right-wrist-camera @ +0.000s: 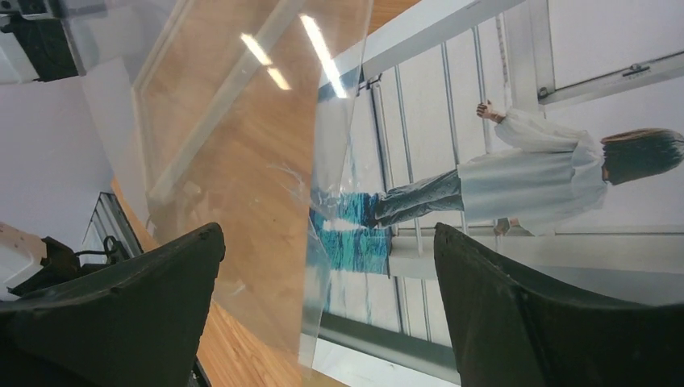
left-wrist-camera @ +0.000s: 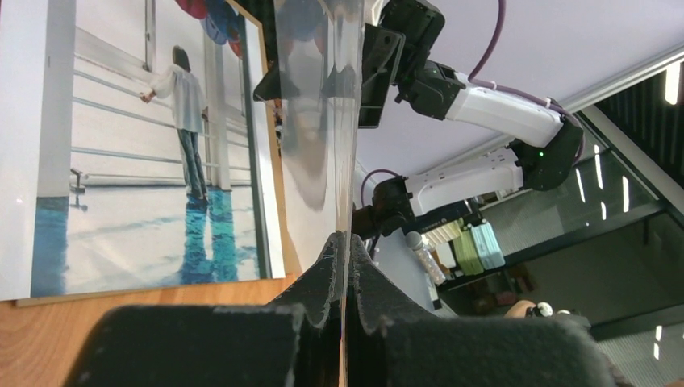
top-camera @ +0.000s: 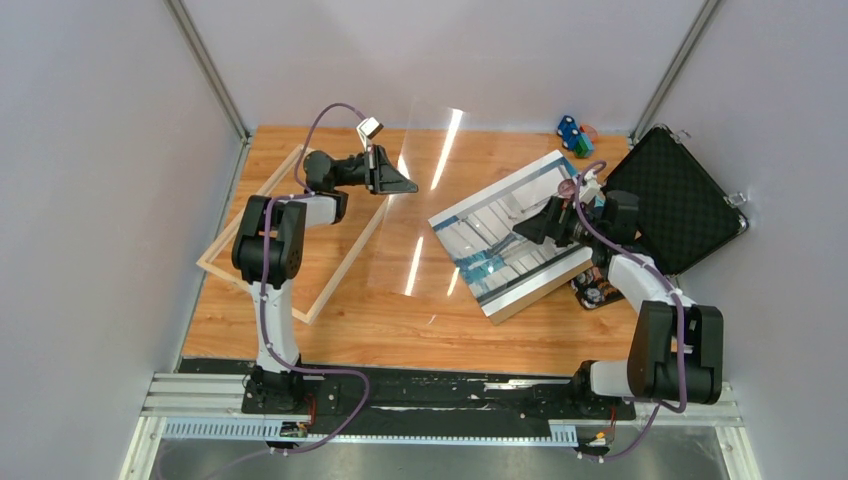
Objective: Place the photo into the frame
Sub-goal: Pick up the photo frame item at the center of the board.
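Note:
The photo (top-camera: 510, 235) lies face up right of centre on the wooden table, resting on a brown board (top-camera: 540, 295). The pale wood frame (top-camera: 225, 280) lies flat at the left. My left gripper (top-camera: 405, 186) is shut on the edge of a clear pane (top-camera: 425, 210), holding it up tilted between frame and photo. The left wrist view shows the pane (left-wrist-camera: 343, 121) edge-on between my closed fingers (left-wrist-camera: 345, 242), the photo (left-wrist-camera: 145, 145) beside it. My right gripper (top-camera: 530, 228) hovers open over the photo (right-wrist-camera: 500, 161), the pane's corner (right-wrist-camera: 242, 145) hanging between its fingers (right-wrist-camera: 331, 242), untouched.
An open black foam-lined case (top-camera: 680, 210) sits at the right edge, close behind my right arm. Small coloured toys (top-camera: 573, 133) lie at the back right. Grey walls close in the table on three sides.

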Controlling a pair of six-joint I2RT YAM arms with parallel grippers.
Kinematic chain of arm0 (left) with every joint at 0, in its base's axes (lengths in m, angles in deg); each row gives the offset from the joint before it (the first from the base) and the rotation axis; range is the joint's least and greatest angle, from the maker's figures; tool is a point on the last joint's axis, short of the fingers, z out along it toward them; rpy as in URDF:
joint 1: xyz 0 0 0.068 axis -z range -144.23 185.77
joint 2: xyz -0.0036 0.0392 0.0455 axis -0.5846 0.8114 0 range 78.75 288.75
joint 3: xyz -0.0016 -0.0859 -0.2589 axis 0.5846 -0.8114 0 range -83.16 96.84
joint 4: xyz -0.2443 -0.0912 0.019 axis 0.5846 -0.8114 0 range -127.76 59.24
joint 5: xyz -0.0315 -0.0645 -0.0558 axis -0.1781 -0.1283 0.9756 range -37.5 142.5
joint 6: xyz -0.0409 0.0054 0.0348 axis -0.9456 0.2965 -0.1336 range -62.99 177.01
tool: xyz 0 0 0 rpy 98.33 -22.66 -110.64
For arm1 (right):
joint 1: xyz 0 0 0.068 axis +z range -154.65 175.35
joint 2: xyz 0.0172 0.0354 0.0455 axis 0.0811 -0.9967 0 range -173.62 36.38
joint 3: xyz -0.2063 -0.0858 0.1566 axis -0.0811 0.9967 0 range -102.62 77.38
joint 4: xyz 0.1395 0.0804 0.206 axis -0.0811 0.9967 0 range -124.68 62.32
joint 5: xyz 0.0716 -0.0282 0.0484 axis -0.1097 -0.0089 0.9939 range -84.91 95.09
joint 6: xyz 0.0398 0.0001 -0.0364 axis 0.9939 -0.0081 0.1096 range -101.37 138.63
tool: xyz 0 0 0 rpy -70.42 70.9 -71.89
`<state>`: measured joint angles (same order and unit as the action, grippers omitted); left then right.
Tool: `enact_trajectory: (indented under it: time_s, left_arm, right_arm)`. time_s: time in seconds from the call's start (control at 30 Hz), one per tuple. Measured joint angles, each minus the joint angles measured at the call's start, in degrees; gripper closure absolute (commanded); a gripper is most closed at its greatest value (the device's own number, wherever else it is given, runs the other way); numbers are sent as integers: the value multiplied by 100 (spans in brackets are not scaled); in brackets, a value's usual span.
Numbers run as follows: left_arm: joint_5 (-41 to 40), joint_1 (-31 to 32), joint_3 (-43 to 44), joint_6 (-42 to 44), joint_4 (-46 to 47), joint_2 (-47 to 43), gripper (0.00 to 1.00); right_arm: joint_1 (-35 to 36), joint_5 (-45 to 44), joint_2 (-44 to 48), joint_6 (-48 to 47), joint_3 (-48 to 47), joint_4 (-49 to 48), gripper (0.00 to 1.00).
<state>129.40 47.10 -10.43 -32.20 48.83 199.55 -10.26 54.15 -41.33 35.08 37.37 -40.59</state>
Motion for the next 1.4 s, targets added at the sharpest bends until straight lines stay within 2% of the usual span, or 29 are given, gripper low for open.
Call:
enact_trajectory:
  time_s: [0.43, 0.8, 1.0, 1.4]
  left_arm:
    - [61, 72, -330, -70, 63, -284, 100]
    - [37, 308, -588, -37, 125, -640, 100]
    - [15, 365, -647, -26, 131, -748, 100]
    - [-28, 358, -647, 7, 199, -763, 100]
  right_arm:
    - [-4, 656, 107, 155, 85, -538, 4]
    - [358, 898, 98, 343, 87, -844, 10]
    - [365, 1165, 140, 496, 96, -968, 18]
    - [363, 1537, 535, 647, 177, -1021, 45]
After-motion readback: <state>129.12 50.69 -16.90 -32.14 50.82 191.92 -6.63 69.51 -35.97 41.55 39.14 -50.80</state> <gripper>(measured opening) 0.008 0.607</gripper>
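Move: Off the right hand's left side, about 6 cm away and 2 cm nearer the base, at much its own height, is the right edge of the clear sheet. The photo board lies some 11 cm below that hand, 4 cm to its left and 1 cm farther out; a small dark box sits about 13 cm right, 10 cm back and 12 cm down. From the left hand, already pinching the sheet's opposite side, that right edge is roughly 17 cm to the right, 6 cm back and 9 cm lower. Reaching for the free side of the sheet, the right hand rises about 6 cm while going left 5 cm and back 4 cm, turning some 15 degrees counter-clockwise, its wide-open fingers closing partway around the near right corner. The left hand keeps its pinch and draws the sheet back about 5 cm, lifting it slightly, then holds still. ##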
